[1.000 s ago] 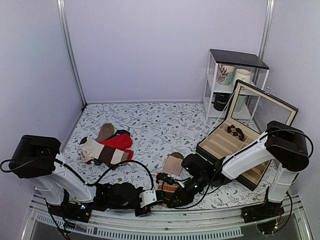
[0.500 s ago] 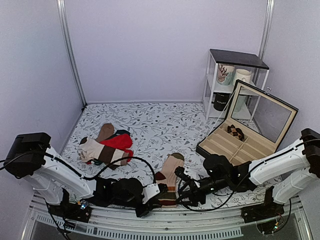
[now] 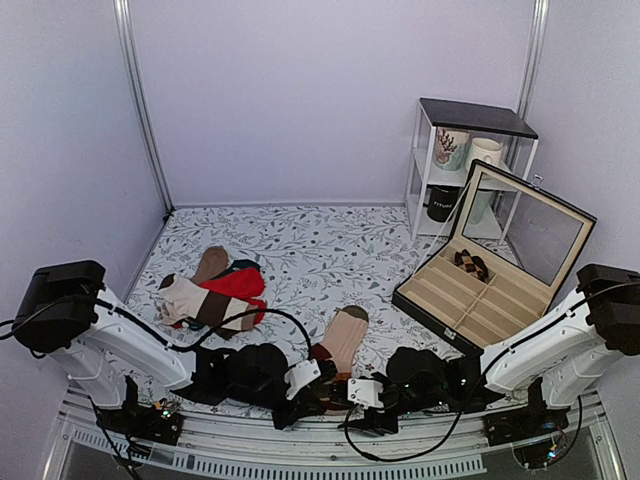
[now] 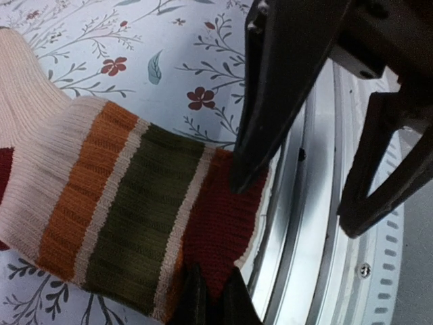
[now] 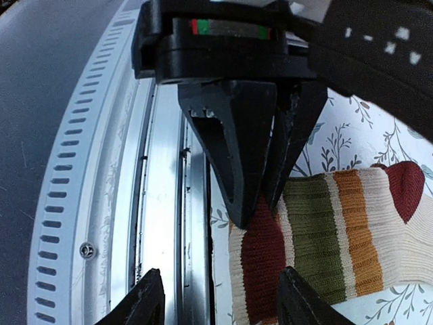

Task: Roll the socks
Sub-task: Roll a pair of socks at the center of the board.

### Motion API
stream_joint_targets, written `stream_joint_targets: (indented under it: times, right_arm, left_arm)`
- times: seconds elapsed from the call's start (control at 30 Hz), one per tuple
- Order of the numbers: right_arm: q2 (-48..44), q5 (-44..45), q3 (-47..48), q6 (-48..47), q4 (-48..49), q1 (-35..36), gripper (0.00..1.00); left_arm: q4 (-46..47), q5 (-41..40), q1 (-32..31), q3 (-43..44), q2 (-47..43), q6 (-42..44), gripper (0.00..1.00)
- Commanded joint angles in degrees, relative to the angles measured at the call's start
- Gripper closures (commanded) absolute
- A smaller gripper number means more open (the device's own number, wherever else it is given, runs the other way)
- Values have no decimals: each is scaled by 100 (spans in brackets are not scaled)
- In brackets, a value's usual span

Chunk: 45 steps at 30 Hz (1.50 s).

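Note:
The tan socks (image 3: 345, 335) lie near the table's front edge, with the striped leg towards me; whether one lies under the other I cannot tell. My left gripper (image 3: 325, 387) is shut on the rust-red cuff, seen in the left wrist view (image 4: 213, 288) with the sock (image 4: 122, 196) spread flat. My right gripper (image 3: 348, 402) is open and faces the left one. In the right wrist view (image 5: 223, 301) its fingertips (image 5: 145, 301) straddle the cuff edge of the sock (image 5: 325, 230) and the metal rail, holding nothing.
A pile with a bright red sock (image 3: 238, 283) and a cream brown-banded sock (image 3: 200, 305) lies at mid-left. An open black box (image 3: 480, 300) and a white shelf (image 3: 465, 165) with mugs stand at the right. A metal rail (image 3: 300, 440) runs along the near edge.
The sock stayed stretched out flat. My right gripper let go, swung right, then came back low to the cuff at the near edge. The left gripper stayed at the cuff.

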Motion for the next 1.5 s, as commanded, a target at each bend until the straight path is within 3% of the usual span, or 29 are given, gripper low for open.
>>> stream_joint_targets:
  times: [0.0,0.13,0.4,0.43,0.5,0.6,0.73,0.9,1.1,1.47]
  right_arm:
    - [363,447,214,-328,-10,110,43]
    - [602,727,263,-274,-36,117,48]
    - [954,797,432,218,-579,171,85]
    - [974,819,435,314,-622,182,89]
    - [970,795,405,536,-675,181,94]
    - [922,638,371,898,-745,172,95]
    - [961,235,391,1409,-859,90,95]
    - [1127,-1041,698,2113,-1301,-406,95]
    - [1292,-2077,990,2553,-2192,-1090,95]
    - [1600,-2382,1244,2485,-2629,-1367,95]
  left_arm:
    - [-867,195,81,-231,295,-49,100]
    - [-758,250,101,-302,300,-63,100]
    - [-532,292,151,-416,199,-65,100]
    - [-501,224,159,-418,159,-69,99]
    - [-493,-16,158,-398,14,-39,80]
    - [-335,-529,114,-461,-423,184,70]
    - [185,-1673,-124,-716,-1294,961,68]
    - [1305,-1542,-210,-1253,-1857,1977,60]
    - [1304,-1218,-252,-1208,-1610,2230,59]
    - [1479,-1338,-482,-793,-326,2187,57]
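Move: Below the open right hand, the burgundy cuff roll has its middle about 4 cm to its left, 2 cm ahead and 3 cm down; the sock's toe lies some 19 cm straight ahead, the heel about 10 cm ahead and 5 cm left, and the open box some 24 cm ahead and 28 cm right. The left hand already pinches the roll's left end, its middle about 3 cm to the right and 1 cm back. Sinking about 2.5 cm and easing 2 cm forward, the right hand shuts on the roll's right end, then tips its wrist forward some 40 degrees, edging the roll another centimetre towards the toe. The left fingers let go of the left end; that hand lifts about 6.5 cm while swinging forward-left and tipping back some 25 degrees, then lowers again, open, over that end. ##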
